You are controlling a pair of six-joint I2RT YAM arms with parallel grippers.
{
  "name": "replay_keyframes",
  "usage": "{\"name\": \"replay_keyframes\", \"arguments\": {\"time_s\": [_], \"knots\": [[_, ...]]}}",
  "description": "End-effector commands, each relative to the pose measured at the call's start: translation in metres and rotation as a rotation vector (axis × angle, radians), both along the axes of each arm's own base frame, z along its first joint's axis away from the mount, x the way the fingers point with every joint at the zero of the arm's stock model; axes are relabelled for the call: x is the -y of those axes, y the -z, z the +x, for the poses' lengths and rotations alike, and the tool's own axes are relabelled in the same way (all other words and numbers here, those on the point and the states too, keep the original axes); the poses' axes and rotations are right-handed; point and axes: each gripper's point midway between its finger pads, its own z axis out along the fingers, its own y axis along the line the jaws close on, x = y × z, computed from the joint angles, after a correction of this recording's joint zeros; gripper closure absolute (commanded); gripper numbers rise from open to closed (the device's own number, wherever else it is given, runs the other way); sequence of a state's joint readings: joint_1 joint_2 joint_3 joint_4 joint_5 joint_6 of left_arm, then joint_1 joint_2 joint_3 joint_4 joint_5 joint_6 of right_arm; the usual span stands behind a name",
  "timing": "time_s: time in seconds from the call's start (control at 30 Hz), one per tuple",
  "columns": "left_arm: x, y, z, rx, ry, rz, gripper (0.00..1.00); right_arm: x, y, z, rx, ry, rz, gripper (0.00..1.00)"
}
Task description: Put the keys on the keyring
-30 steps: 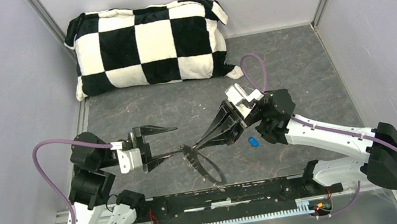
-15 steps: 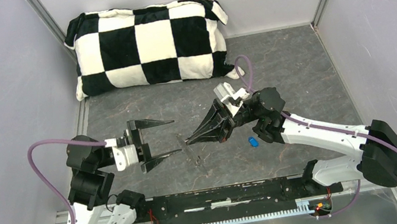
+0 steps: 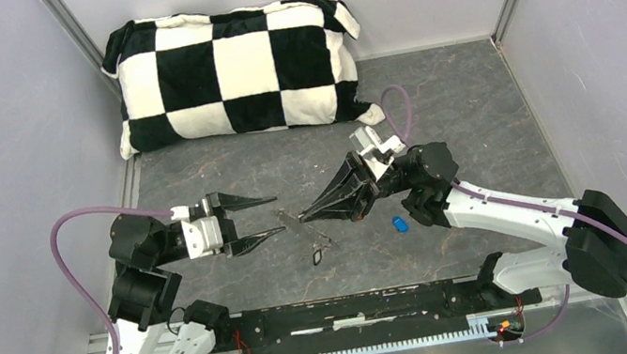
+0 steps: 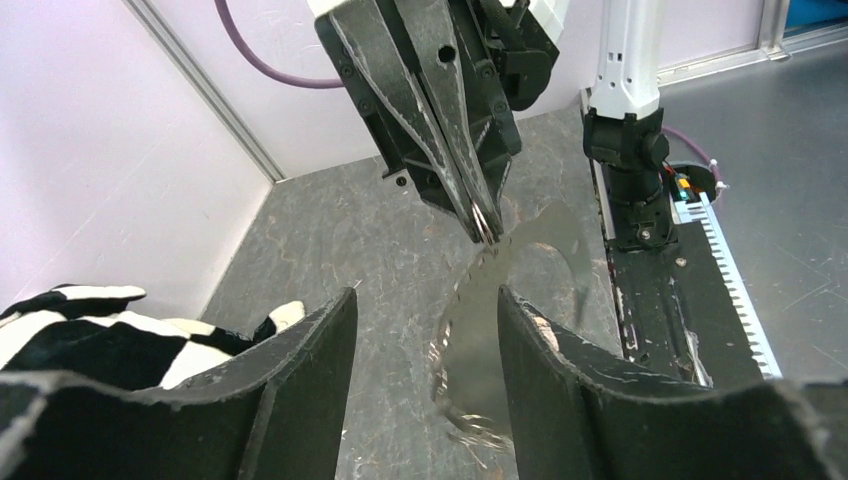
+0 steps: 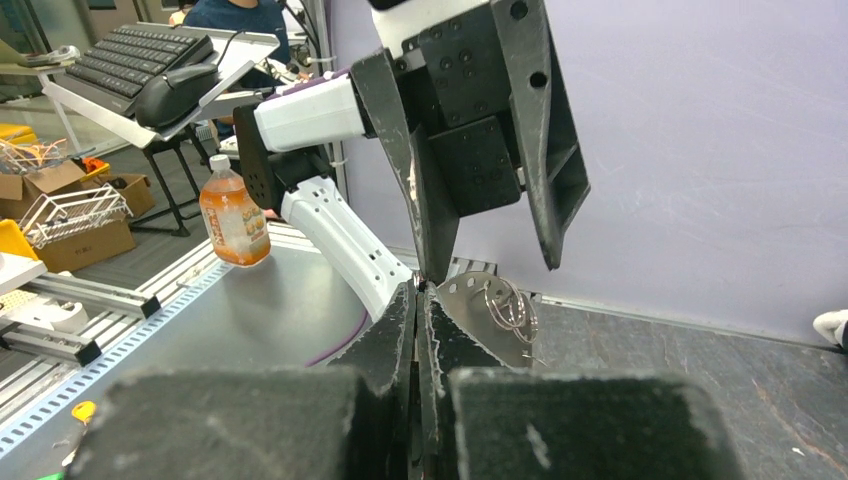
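Observation:
The keyring [image 3: 312, 242] hangs edge-on as a thin silvery line from the tips of my right gripper [image 3: 302, 218], which is shut on its upper edge. In the left wrist view the keyring [image 4: 490, 330] is a blurred pale arc under the right gripper [image 4: 485, 225]. In the right wrist view the keyring [image 5: 480, 310], with small rings on it, sits beside my closed right gripper [image 5: 420, 290]. My left gripper [image 3: 280, 213] is open and empty just left of it, and the ring shows beyond it in the left wrist view [image 4: 425, 300]. The blue-headed key [image 3: 400, 224] lies on the floor under the right wrist. I cannot make out the black-headed key.
A black-and-white chequered pillow [image 3: 236, 70] lies at the back. Grey walls close in the left and right sides. A black rail [image 3: 359, 308] runs along the near edge between the arm bases. An orange bottle [image 5: 232, 220] stands outside the cell.
The keyring went from a wide open loop between the grippers to an edge-on line hanging from the right gripper. The left gripper barely moved and stayed open.

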State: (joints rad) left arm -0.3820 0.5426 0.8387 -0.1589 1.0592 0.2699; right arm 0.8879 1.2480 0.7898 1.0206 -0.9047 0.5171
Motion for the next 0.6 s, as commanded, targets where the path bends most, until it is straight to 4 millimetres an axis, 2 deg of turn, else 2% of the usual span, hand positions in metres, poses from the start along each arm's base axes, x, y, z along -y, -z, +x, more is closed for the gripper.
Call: {"name": "replay_keyframes", "arguments": {"time_s": [0.0,0.27,0.47,0.57], "knots": [[-0.001,-0.002,-0.01,0.065,0.039,0.02,0.44,0.01,-0.029,-0.002,0.034,0.014,0.125,1.0],[0.0,-0.012,-0.013,0.087,0.06,0.011,0.44,0.008,-0.03,0.001,0.0,-0.004,0.148,1.0],[0.002,-0.009,-0.014,0.065,0.091,0.017,0.63,-0.005,-0.019,0.02,-0.016,0.073,0.095,1.0],[0.004,-0.004,-0.014,0.025,0.106,0.025,0.66,-0.007,-0.016,0.027,-0.021,0.11,0.087,1.0]]}}
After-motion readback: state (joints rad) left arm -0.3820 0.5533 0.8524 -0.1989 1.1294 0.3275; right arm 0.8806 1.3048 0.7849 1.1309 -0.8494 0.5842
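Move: The grey keyring plate hangs from my closed right fingertips, its middle some 5 cm below them and about 1 cm back. From my open left hand, that middle lies about 4 cm to the right, 2 cm back and 5 cm below; the right fingertips pinching its edge are roughly 4 cm right and 2 cm back, about level. A dark key tag hangs below, about 5 cm back, 2 cm right and 10 cm below my right fingertips. My right hand keeps its pinch on the plate's edge, lifts it about 1.5 cm, then lowers it again while carrying it roughly 1.5 cm forward and slightly left, in front of my left fingertips. Meanwhile my left hand eases back about 1 cm towards the pinched edge and narrows its fingers to just over half their earlier gap, staying open; no left-hand grip can be seen yet. ##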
